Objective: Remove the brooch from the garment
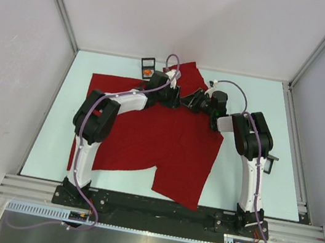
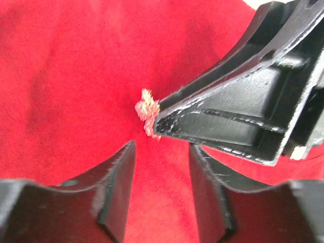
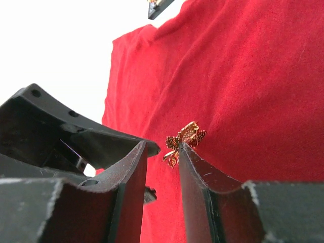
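Note:
The garment (image 1: 147, 138) is a red T-shirt spread flat on the table. On it sits the brooch (image 3: 185, 140), small, gold and leaf-shaped, still on the cloth (image 3: 253, 91). My right gripper (image 3: 163, 147) is open, and the tip of its right-hand finger touches the brooch. In the left wrist view that finger (image 2: 228, 116) comes in from the upper right onto the brooch (image 2: 147, 112). My left gripper (image 2: 162, 157) is open just short of the brooch, with only red cloth (image 2: 71, 76) in its gap. From above, both grippers (image 1: 176, 96) (image 1: 196, 99) meet over the shirt and hide the brooch.
A small black tray (image 1: 148, 66) holding something orange stands at the far edge of the shirt; its corner (image 3: 159, 6) shows in the right wrist view. Pale tabletop (image 1: 252, 180) lies right of the shirt, with a small black object (image 1: 269, 164) near the right arm.

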Available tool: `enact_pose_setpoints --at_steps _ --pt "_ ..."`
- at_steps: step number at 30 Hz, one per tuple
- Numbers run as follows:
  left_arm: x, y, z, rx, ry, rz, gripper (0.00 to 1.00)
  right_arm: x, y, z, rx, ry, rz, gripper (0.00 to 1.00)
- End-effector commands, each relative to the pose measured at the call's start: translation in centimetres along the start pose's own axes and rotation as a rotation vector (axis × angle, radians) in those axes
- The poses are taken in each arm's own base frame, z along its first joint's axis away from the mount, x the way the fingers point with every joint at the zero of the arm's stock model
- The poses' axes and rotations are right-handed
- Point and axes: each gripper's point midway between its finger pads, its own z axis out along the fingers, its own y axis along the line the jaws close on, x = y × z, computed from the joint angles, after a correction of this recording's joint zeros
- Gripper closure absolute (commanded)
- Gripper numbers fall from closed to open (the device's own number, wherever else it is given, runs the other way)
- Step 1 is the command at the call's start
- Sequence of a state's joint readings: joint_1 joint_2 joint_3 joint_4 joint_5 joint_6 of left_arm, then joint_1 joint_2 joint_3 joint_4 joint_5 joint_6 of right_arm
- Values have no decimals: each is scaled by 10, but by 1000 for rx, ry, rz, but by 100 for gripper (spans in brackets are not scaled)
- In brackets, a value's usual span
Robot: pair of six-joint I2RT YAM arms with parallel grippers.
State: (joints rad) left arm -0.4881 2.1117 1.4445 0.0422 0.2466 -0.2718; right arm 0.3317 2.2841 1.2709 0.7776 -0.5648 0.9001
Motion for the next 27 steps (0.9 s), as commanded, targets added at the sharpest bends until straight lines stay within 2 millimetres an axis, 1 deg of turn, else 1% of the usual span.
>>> enact_pose_setpoints --at_steps 1,4,5,6,8,14,16,17,18,22,25,26,27 --pt "-32 -10 4 11 -73 0 52 -11 15 6 -69 -27 -29 64" --pt "-36 -9 6 6 -79 -2 55 -11 14 6 -71 -24 -25 64" --pt "-33 -7 9 1 -71 -7 56 -10 15 7 -75 -24 -26 64" --pt "-36 -8 10 3 -72 -6 58 -10 15 7 -75 -22 -23 64" --pt "-34 -6 12 -1 -63 -12 61 -10 14 7 -73 -22 -21 64" --pt "-31 -6 15 5 -53 -14 60 -11 14 8 -79 -26 -20 64" --pt "-29 -4 15 -4 -48 -14 64 -11 15 8 -77 -23 -22 64" --pt "-29 -4 15 -9 -48 -14 67 -13 15 7 -74 -24 -26 64" --pt "-29 -2 14 -17 -49 -15 68 -13 15 7 -70 -26 -30 64" --pt "-29 -2 13 -13 -48 -15 73 -15 12 6 -41 -35 -50 64" --pt "-29 -1 12 -11 -55 -16 76 -18 7 6 13 -45 -80 65" --pt "-28 1 12 -13 -55 -18 77 -16 1 5 44 -39 -99 65" --pt "-28 1 12 -11 -56 -20 78 -19 2 6 65 -53 -113 66"
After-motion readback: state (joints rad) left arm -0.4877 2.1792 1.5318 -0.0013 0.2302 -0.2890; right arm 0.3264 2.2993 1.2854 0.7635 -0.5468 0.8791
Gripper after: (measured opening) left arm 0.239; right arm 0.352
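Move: The brooch still on the red garment lies just past the left hand's open fingertips, about 2 cm ahead, 1 cm to the right and 1 cm lower. From the right hand, whose tips are already at its side, it is roughly 1 cm ahead, 1 cm left and 1 cm down. The black case stands some 16 cm ahead and 14 cm left of the left hand; the garment's sleeve end is about 19 cm straight ahead of that hand. The left fingertips come up against the near, lower edge of the brooch and begin closing around it, narrowing to about half their gap; to get there the left hand edges about 1.5 cm forward, first rising slightly, then sinking to end about 1 cm lower. The right hand keeps its tips against the brooch's other side, opening unchanged, nudging under 1 cm forward and dipping slightly at the end. ##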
